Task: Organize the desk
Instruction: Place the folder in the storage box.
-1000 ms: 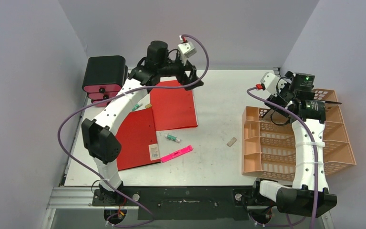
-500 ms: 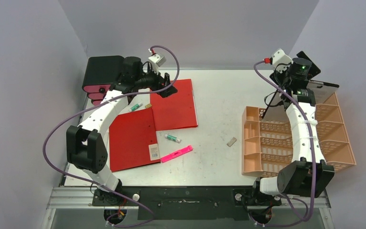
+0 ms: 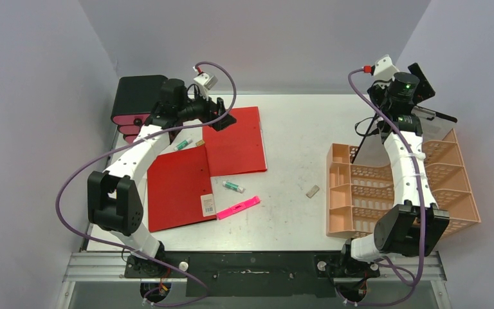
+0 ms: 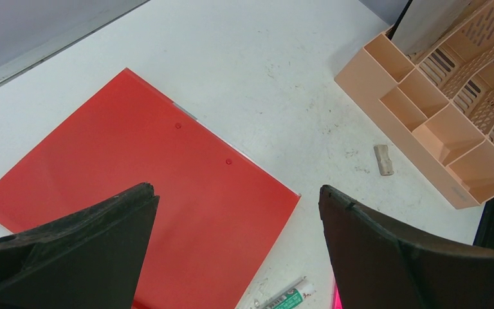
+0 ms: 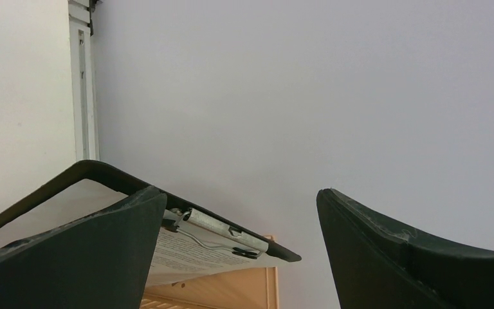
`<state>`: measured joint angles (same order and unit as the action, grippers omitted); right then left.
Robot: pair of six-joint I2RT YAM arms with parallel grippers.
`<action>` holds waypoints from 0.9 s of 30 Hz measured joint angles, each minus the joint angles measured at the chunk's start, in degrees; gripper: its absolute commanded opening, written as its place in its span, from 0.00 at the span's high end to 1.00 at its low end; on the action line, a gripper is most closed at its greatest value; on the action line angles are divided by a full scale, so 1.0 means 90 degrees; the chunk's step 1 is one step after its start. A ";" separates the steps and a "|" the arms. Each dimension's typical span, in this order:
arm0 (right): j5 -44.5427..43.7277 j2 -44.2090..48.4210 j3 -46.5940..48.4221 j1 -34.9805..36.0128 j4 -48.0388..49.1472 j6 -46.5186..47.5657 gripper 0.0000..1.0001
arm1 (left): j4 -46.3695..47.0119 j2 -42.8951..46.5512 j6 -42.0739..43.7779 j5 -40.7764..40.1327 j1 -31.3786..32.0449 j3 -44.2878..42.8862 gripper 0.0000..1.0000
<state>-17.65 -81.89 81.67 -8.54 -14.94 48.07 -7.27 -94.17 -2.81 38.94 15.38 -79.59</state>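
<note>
The white desk (image 3: 296,154) carries two overlapping red folders (image 3: 235,145) (image 4: 148,174), a pink highlighter (image 3: 238,207), a green-and-white marker (image 3: 233,187) (image 4: 283,297), a green pen (image 3: 184,144) and a small tan block (image 3: 312,190) (image 4: 383,159). My left gripper (image 3: 225,114) (image 4: 235,199) hangs open above the back red folder, with nothing between its fingers. My right gripper (image 3: 418,80) (image 5: 241,199) is open at the back right, just above the top edge of a black clipboard (image 3: 436,123) (image 5: 219,235) that stands in the orange rack (image 3: 360,193).
A black drawer box with pink drawers (image 3: 138,106) sits at the back left corner. The orange rack (image 4: 437,122) fills the right side of the desk. Grey walls close in the back and both sides. A black rail (image 3: 257,264) runs along the front.
My left arm pulled back to the left and lower, over the folder's back edge. My right arm swung up from the rack toward the back right corner, baring the clipboard.
</note>
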 measured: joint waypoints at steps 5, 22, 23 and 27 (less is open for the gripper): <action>0.0049 0.0017 0.0102 0.0010 -0.0027 -0.0279 0.09 | 0.0126 0.0002 -0.0010 -0.0015 -0.0012 0.0112 0.04; 0.3648 0.1673 0.0005 0.1593 -0.1501 -0.2463 0.10 | -0.0253 0.0216 0.0952 -0.1855 -0.0097 0.0733 0.04; 0.3922 0.1644 -0.0141 0.1615 -0.1401 -0.2671 0.10 | -0.0257 0.0236 0.1005 -0.1928 -0.0126 0.0850 0.04; 0.4750 0.1025 -0.0442 0.1622 -0.0996 -0.3546 0.08 | -0.0352 0.0391 0.1263 -0.2215 -0.0369 0.1520 0.04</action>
<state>25.10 -72.66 77.69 6.07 -23.90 16.16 -10.44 -90.65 8.56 19.00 12.05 -65.91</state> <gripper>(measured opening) 0.904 0.963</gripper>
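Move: The near red folder, which overlaps the far one's corner, has its middle about 17 cm to the left of the left hand, 18 cm back and 25 cm below. The far red folder is almost straight under that hand, 2 cm farther out and 2 cm right; a yellow block lies 11 cm left, 1 cm ahead, and a glue stick 19 cm left, level with the hand. From the right hand the near folder is roughly 70 cm left, 19 cm back, 34 cm below. Still open and touching nothing, the left hand heads for where the two red folders overlap, slowly at first, then faster: about 10 cm down and 9 cm left, its left side rising as it turns counter-clockwise. The open right hand swings some 25 cm left from the clipboard in the storage box towards the table's middle, drawing back 5 cm; it first rises, then sinks again, turning over 40 degrees counter-clockwise while its left side rises as much. ##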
